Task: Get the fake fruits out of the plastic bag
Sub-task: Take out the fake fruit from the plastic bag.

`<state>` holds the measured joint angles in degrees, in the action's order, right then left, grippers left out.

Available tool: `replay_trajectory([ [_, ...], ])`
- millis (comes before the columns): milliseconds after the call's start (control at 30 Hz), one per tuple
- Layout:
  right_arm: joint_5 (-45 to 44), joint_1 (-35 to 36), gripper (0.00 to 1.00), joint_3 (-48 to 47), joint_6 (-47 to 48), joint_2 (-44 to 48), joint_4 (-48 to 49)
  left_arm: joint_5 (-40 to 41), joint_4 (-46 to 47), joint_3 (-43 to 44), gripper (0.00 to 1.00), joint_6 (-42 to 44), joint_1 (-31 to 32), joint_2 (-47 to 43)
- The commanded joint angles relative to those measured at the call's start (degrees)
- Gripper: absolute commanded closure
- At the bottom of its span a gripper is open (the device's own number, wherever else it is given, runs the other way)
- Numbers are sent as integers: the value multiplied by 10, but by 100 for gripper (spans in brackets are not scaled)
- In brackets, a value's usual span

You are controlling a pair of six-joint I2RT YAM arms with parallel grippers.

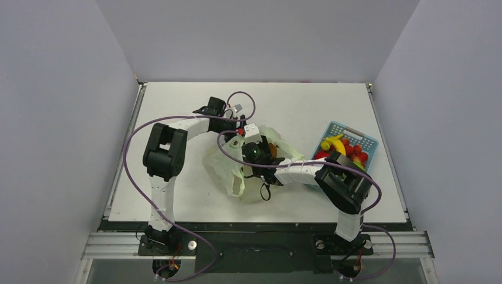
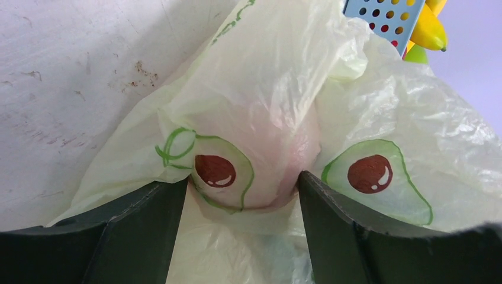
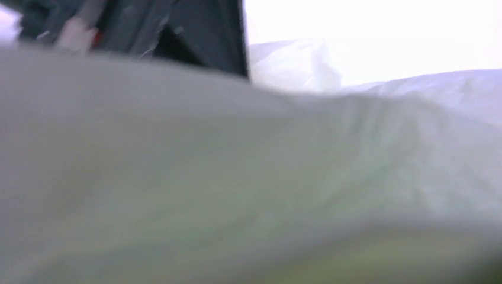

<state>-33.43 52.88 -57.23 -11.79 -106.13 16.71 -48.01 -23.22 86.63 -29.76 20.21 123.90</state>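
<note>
The pale yellow-green plastic bag [image 1: 228,168] lies crumpled at the table's middle. In the left wrist view the bag [image 2: 266,89] shows avocado prints and a pinkish bulge. My left gripper [image 1: 244,135] is at the bag's far side. Its jaws [image 2: 243,183] press on that bulge from both sides. My right gripper [image 1: 256,155] reaches into the bag from the right, its fingers hidden by plastic. An orange shape [image 1: 272,147] shows beside it. The right wrist view is filled with blurred bag film [image 3: 237,177]. Fake fruits, a yellow banana [image 1: 331,143] and red ones [image 1: 354,151], lie in the basket.
The blue lattice basket [image 1: 355,131] stands at the right of the table, close to the right arm's elbow; its corner [image 2: 385,15] and the banana [image 2: 429,32] show in the left wrist view. Purple cables loop over both arms. Grey walls enclose the table.
</note>
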Motion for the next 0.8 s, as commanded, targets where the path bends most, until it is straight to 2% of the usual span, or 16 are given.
replay_trajectory([
  [0,34,37,100,8,-25,64,-1,33,15,13,34,14,-1,12],
  [400,30,73,100,65,-81,155,-56,39,11,17,34,17,-2,26],
  [767,67,81,100,122,-126,287,-89,43,5,19,34,22,-3,15],
])
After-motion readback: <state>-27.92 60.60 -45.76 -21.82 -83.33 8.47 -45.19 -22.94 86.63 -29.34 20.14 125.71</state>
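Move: The right gripper already holds the red fruit inside the bag; the bag's open mouth lies some 10 cm straight back of that hand. A brown-orange fruit stays about 8 cm to its right, 3 cm back and slightly lower, and the blue basket's middle is roughly 32 cm right and 4 cm back. From the left gripper, the red fruit is about 5 cm right, 2 cm back and 3 cm below, just behind the film. Keep the right fingers shut on the red fruit and draw it back towards the robot, out from under the bag's upper film, about 9 cm, swinging briefly left and back again, while raising it some 6 cm and rolling the hand's left side up. Early on, lower the left gripper about 2 cm with its tips on the bag film, then hold it there, opening unchanged. ##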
